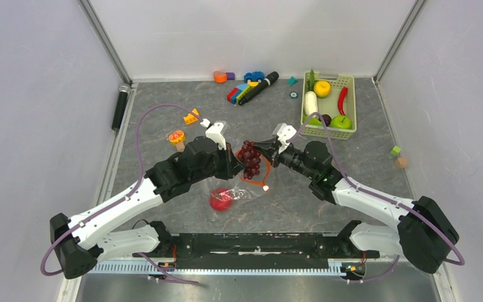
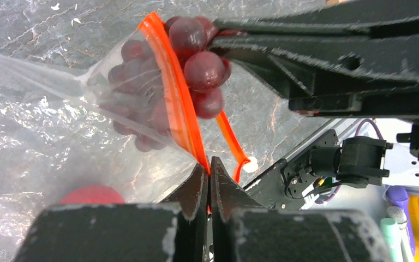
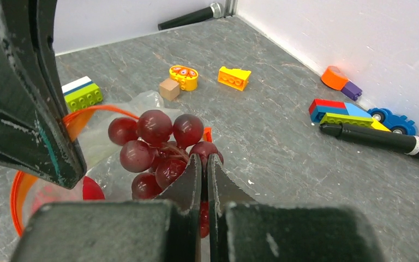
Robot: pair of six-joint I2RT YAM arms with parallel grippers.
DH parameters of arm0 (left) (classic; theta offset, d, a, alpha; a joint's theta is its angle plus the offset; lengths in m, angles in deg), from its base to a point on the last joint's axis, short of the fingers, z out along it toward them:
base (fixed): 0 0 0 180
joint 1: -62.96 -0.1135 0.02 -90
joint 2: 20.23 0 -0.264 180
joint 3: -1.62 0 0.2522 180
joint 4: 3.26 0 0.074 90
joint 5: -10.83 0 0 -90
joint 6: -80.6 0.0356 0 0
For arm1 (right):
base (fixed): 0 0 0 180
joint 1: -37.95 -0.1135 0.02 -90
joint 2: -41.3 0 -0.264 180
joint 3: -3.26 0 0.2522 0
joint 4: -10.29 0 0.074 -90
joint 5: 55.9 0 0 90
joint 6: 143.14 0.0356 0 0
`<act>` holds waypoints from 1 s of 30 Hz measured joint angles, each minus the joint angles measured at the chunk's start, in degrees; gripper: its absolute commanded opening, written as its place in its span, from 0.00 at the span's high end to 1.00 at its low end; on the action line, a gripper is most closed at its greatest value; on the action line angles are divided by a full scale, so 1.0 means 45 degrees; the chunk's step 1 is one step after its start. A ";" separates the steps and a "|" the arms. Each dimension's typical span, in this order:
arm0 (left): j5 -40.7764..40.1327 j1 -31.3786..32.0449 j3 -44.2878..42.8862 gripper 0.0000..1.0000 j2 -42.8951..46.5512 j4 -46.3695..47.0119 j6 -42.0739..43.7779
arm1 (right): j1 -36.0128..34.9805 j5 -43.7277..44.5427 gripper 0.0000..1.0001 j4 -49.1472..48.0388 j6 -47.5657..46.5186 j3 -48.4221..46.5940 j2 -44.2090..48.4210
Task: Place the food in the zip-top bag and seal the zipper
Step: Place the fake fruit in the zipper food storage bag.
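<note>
The clear zip-top bag [image 1: 244,192] lies between my arms, and a red apple [image 1: 221,199] shows through it. My left gripper [image 2: 210,164] is shut on the red-orange zipper [image 2: 166,71], lifting the mouth edge; the white slider tab [image 2: 249,165] hangs beside it. From the right, my right gripper [image 3: 204,158] is shut on the dark red grape bunch [image 3: 154,143] and holds it at the bag's mouth. In the left wrist view the grape bunch [image 2: 196,60] sits partly behind the bag's plastic [image 2: 33,125]. More food is in the basket: a yellow fruit [image 1: 322,88], a white radish [image 1: 310,102], a red chili [image 1: 343,99] and a green fruit [image 1: 341,121].
The pale green basket [image 1: 351,94] stands at the back right. Coloured blocks [image 1: 242,93], a black marker [image 1: 259,88] and a toy car [image 1: 254,77] lie along the back wall. An orange-slice toy [image 1: 177,136] and a yellow block [image 1: 191,117] lie left of the bag.
</note>
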 measured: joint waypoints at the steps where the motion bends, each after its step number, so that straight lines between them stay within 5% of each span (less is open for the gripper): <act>1: 0.0005 0.0000 -0.0063 0.98 -0.0034 0.0010 -0.0005 | -0.0078 0.0087 0.99 0.0097 -0.0155 0.0000 0.0000; 8: -0.0199 0.0000 -0.0563 0.98 -0.0398 0.0097 -0.0010 | -0.0850 0.0151 0.93 0.1195 -0.1345 0.0000 0.0015; 12: -0.0189 0.0000 -0.0801 0.98 -0.0612 0.0112 -0.0010 | -0.1394 0.0262 0.81 0.1938 -0.2001 -0.0029 0.0010; 23: -0.0146 0.0000 -0.0928 0.98 -0.0787 0.0194 -0.0010 | -0.1826 0.3648 0.38 0.3827 -0.2254 -0.2059 -0.1370; 27: -0.0675 0.0000 -0.0928 0.98 -0.0699 0.0087 -0.0010 | -0.1851 0.4595 0.05 0.4221 -0.2215 -0.2220 -0.1428; 30: -0.1404 0.0000 -0.0923 0.98 -0.0636 -0.0049 -0.0010 | -0.1841 0.4775 0.02 0.4420 -0.2254 -0.2215 -0.1185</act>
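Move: The right hand holds the grapes, their middle about 4 cm below it, 3 cm back and 2 cm left. Their end is already in the orange-rimmed bag mouth, centred some 5 cm back of this hand, level sideways and 4 cm below; the white slider lies about 9 cm back, 3 cm right, 6 cm down. The red fruit hangs roughly 11 cm back, 11 cm left and 12 cm lower. From the left hand, pinching the rim, the mouth is some 4 cm right, 1 cm ahead, 3 cm below. Down and back by about 4 cm, with a little left, the right hand lowers the grapes into the bag mouth, then swings roughly 5 cm forward at that height while its fingers open wide to let them go, rolling some 20 degrees; the orange rim ends between its spread jaws. The left hand keeps its pinch on the rim, first lifting slightly, then easing forward. ##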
